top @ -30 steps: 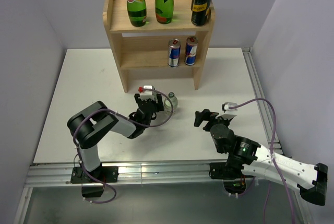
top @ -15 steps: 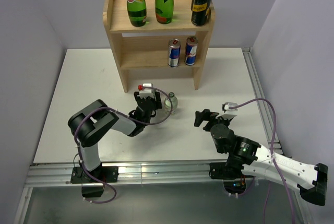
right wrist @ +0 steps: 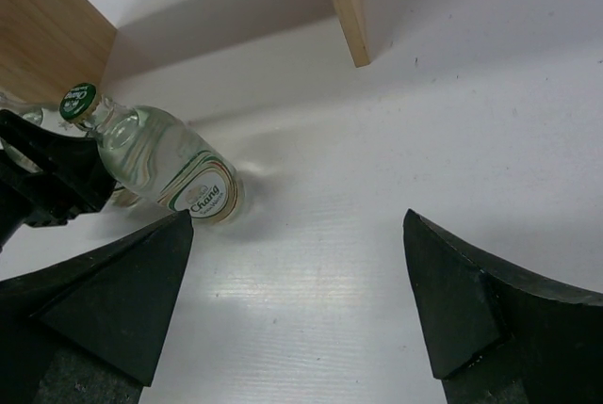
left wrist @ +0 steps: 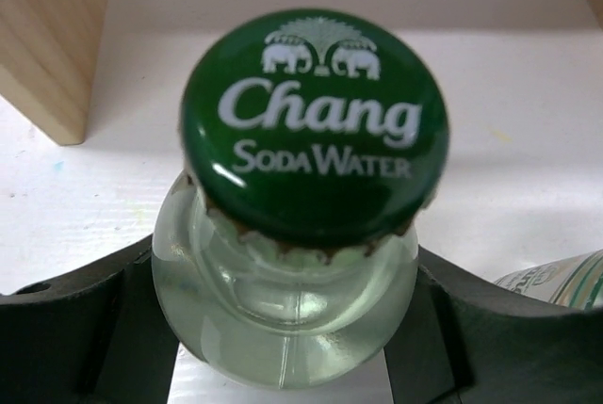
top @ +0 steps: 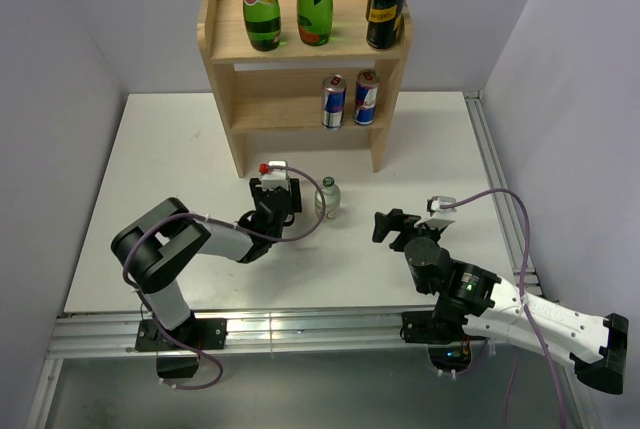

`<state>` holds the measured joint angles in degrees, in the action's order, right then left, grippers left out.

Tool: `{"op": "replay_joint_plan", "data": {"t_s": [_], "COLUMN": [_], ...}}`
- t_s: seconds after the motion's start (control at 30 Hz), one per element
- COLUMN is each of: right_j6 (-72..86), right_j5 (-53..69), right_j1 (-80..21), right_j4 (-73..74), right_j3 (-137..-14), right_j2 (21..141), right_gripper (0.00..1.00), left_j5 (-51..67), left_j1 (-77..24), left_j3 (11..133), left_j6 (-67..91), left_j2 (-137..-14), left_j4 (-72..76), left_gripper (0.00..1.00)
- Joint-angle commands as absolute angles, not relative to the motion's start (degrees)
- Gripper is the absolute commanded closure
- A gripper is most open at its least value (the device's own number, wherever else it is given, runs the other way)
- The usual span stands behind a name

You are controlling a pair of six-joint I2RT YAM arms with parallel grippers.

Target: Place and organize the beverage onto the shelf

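Note:
A clear Chang soda water bottle (left wrist: 300,282) with a green cap (left wrist: 314,121) stands by its neck between the fingers (left wrist: 85,315) of my left gripper (left wrist: 283,333), which is shut on it. From above, that gripper (top: 275,194) hides this bottle. A second soda water bottle (top: 327,196) stands upright just to its right, its label (left wrist: 565,277) at the edge of the left wrist view, its body (right wrist: 179,173) in the right wrist view. The light-wood shelf (top: 305,54) stands behind. My right gripper (top: 400,224) hovers open and empty (right wrist: 297,225) over bare table.
On the shelf's top tier stand two green bottles (top: 262,9) (top: 315,4) and two black cans (top: 386,4). Two blue-and-silver cans (top: 333,101) (top: 366,97) sit on the lower tier. The shelf's wooden legs (left wrist: 47,37) (right wrist: 344,4) are close behind the bottles.
My left gripper has narrowed onto the bottle neck and shifted slightly left and toward the shelf. The right arm has stayed where it was.

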<state>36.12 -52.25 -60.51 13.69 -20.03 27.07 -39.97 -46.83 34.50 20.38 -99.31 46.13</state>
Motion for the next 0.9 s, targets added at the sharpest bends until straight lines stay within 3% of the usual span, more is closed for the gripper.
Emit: {"op": "replay_joint_plan", "data": {"t_s": [0.0, 0.5, 0.87], "right_j6": [36.4, 36.1, 36.1], "right_j5": [-53.6, -53.4, -53.5], "right_j1": [-60.7, -60.7, -60.7], "right_j4": [12.1, 11.6, 11.3], "right_j3": [-19.7, -19.3, -19.1], "right_j2": [26.5, 25.9, 25.4], "right_gripper": [0.01, 0.01, 0.01], "left_j5": [-42.2, -42.4, -42.9], "left_j1": [-46.6, -46.7, -46.6], "left_j3": [35.5, 40.0, 52.9], "left_j6": [18.9, 14.5, 9.8], "left_j2": [-94.0, -84.2, -74.8], "left_j4": [49.0, 41.3, 26.5], "left_gripper": [1.00, 1.00, 1.00]}}
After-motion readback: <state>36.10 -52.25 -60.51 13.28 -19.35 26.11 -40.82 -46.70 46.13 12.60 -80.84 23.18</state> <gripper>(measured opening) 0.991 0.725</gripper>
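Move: The left hand already grips one Chang soda water bottle. The free left part of the lower shelf board lies roughly 15 cm ahead, level sideways and some 7 cm higher. The nearer can on that board is about 14 cm ahead, 13 cm right and 13 cm up. The second soda bottle stands about 11 cm right, level ahead and in height. From the idle right hand, that free board space is roughly 30 cm ahead, 30 cm left and 2 cm lower. Upwards, slowly at first and then quickly, the left arm lifts the pinched soda bottle some 13 cm off the table in front of the shelf, after easing about 1 cm left, clear of the second bottle, and a touch back. The fingers keep their hold while the wrist tips up about 5 degrees. ##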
